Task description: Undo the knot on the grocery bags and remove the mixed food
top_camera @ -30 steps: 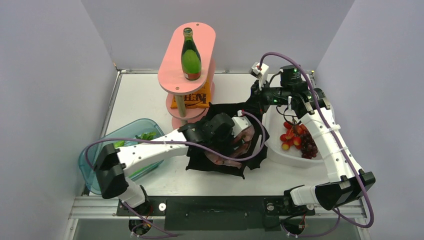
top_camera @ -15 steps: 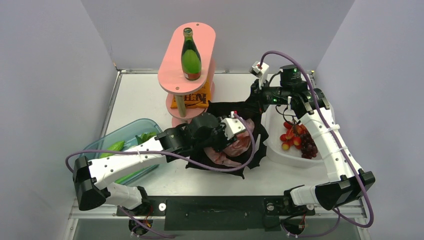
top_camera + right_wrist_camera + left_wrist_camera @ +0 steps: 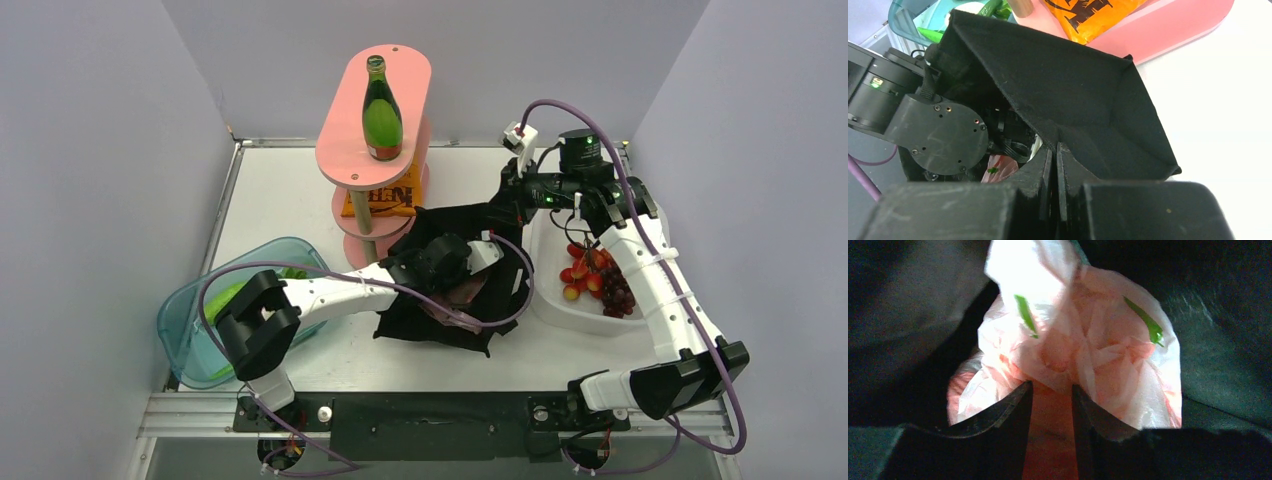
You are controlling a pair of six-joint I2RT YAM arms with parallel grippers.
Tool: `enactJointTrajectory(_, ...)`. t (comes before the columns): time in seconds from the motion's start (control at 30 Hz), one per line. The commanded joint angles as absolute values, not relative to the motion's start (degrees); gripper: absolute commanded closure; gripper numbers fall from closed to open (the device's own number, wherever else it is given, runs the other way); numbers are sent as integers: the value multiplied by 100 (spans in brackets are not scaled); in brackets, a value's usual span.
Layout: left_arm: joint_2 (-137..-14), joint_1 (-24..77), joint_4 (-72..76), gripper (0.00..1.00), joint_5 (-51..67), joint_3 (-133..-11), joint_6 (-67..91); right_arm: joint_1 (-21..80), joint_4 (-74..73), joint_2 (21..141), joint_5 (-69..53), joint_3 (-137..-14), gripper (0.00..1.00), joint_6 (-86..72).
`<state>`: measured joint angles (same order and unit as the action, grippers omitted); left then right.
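The black tote (image 3: 440, 325) lies open at mid-table with the pink plastic bag (image 3: 452, 308) inside it. My left gripper (image 3: 470, 285) reaches into the tote. In the left wrist view its jaws (image 3: 1051, 385) are partly open around a gathered fold of the pink bag (image 3: 1098, 355), which shows green shreds (image 3: 1024, 315). My right gripper (image 3: 505, 205) is shut on the tote's far rim, with the fabric (image 3: 1073, 85) pinched at its fingertips (image 3: 1054, 147). The green bottle (image 3: 381, 100) stands on the pink stand. The orange snack packet (image 3: 385, 200) lies on its lower shelf. Grapes and small fruits (image 3: 600, 280) lie in a white tray.
The pink two-tier stand (image 3: 350, 150) rises behind the tote. A teal tub (image 3: 190, 330) with greens sits at the left front. The white tray (image 3: 560, 305) is right of the tote, under my right arm. Grey walls close in both sides.
My left gripper has pushed further into the tote and its jaws have narrowed onto the pink bag, while its elbow swung. The right arm has not moved.
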<state>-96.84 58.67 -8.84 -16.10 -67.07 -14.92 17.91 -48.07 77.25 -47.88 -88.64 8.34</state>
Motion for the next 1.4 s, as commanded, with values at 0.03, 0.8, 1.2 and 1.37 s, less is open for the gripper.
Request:
enactJointTrajectory(0.03,-9570,5859,-153,58,-1388,-6250,-1783,1703,-4334,7683,-5084,-8900,100,775)
enactJointTrajectory(0.8,-6811,5964,-2432,3,-362,-7874,-1868,1008,-2299,8592,-3212,-8977,100,-286)
enactJointTrajectory(1.2,-5439,5593,-2676,5,-145,-7730,-1465,269,-1299,9142,-2141,-8959,98,-1213)
enactJointTrajectory(1.37,-5275,5021,-2921,5,-373,-7937,-861,267,-1404,9137,-2254,-9149,41,-1282)
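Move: The left hand is down inside the black bag, its part-open fingers at the pink plastic bag, whose middle is some 3 cm ahead and 5 cm lower; the pink shelf stands about 20 cm to this hand's left and 18 cm ahead. The right hand grips the black bag's rim, with the bag's middle about 9 cm left, 5 cm back and 20 cm below. Bare table for it lies some 15 cm ahead and 30 cm down; the fruit basket is roughly 24 cm right and 4 cm ahead. The left hand opens its fingers wide and comes up off the pink plastic bag and out of the black bag, rising about 30 cm and drawing back 10 cm, its fingers tilting up some 30 degrees, then swings left towards the shelf's near end as it goes on up. The right hand keeps the black bag's rim pinched and drags the bag forward into the gap between shelf and basket, some 20 cm with about half that to the right, sinking slightly and turning clockwise, and only at the very end parts its fingers around the rim. ##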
